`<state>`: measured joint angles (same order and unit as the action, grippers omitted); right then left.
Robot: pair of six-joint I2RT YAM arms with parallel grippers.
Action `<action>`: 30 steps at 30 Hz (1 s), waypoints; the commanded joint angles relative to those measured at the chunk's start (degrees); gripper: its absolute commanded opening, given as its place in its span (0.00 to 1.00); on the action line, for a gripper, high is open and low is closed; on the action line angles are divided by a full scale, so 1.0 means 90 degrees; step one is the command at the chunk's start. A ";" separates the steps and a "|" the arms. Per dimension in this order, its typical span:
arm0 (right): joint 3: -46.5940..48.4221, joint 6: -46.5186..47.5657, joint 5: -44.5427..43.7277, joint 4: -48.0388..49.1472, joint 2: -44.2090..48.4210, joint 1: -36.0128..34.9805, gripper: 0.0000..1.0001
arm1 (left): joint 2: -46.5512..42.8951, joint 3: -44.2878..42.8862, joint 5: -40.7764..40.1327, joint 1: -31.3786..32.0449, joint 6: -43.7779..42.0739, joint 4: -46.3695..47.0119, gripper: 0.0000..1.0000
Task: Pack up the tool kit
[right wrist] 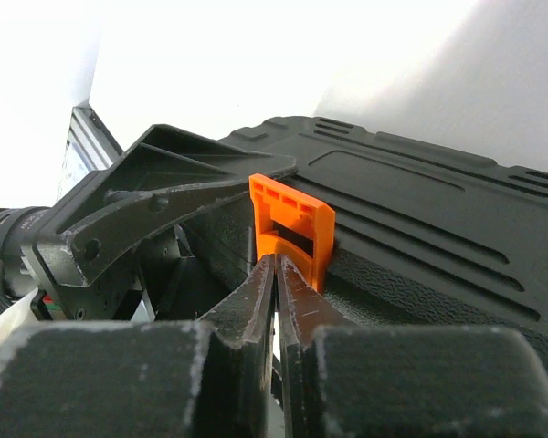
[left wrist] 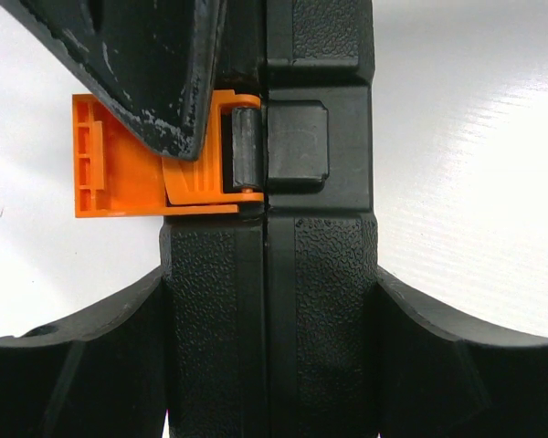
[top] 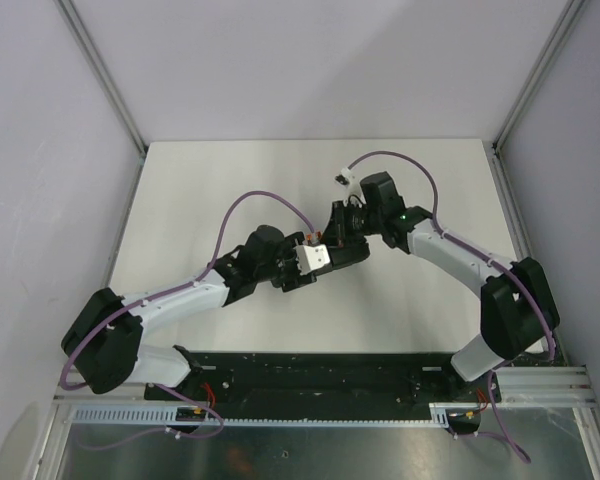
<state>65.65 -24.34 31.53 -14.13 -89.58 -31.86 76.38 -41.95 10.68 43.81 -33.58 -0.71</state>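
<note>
The tool kit's black case [left wrist: 320, 301] is closed, its two halves meeting at a thin seam, and it is held on edge above the table. My left gripper [left wrist: 269, 274] is shut on the case, one finger against each broad side. The orange latch [left wrist: 119, 173] sticks out sideways from its hinge on the case edge. My right gripper [right wrist: 276, 265] is shut with nothing between its fingers, and its tips touch the latch [right wrist: 292, 224]. From above, the case [top: 348, 250] hangs between the left gripper [top: 325, 262] and the right gripper [top: 342, 225]. No loose tools show.
White tabletop [top: 200, 200] lies beneath and around both arms. Grey walls with metal frame posts [top: 105, 75] enclose the back and sides. A black base rail [top: 310, 375] runs along the near edge.
</note>
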 commanded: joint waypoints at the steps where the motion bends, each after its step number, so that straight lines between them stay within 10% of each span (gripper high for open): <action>1: 0.0148 0.0143 -0.0356 -0.0090 -0.0300 -0.0016 0.08 | -0.0114 0.0160 0.0174 0.0092 -0.0116 -0.0508 0.00; 12: 0.0717 -0.0348 0.0103 0.0751 0.0362 0.0713 0.09 | -0.0148 0.0205 0.0145 0.0103 -0.0135 -0.0507 0.00; 30: 0.2679 0.1098 0.1796 -0.1914 -0.2226 0.0342 0.11 | -0.0459 0.0602 -0.0176 0.0128 -0.0614 -0.0271 0.00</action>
<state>86.19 -18.39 41.01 -25.69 -108.38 -28.29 73.06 -38.22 10.55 44.73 -38.06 0.73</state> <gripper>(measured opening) 0.108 0.721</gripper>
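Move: The open orange latch is right at the right fingertips, its middle about 2 cm left of the right hand, level fore and aft, and 1 cm lower. The black case stands on edge beneath it, its middle some 2 cm left of the right hand, 3 cm back and 6 cm lower. From the left hand, which grips the case, the latch lies about 3 cm forward, 4 cm right and 1 cm up. Up and forward, the right hand lifts its nearly shut fingers off the latch, rising about 7 cm while reaching 8 cm forward. It then sinks steeply and draws back some 3 cm, bringing the tips down on the forward side of the case beyond the latch, the wrist swinging slightly. The left hand keeps its grip on the case and eases it back about 1 cm. ##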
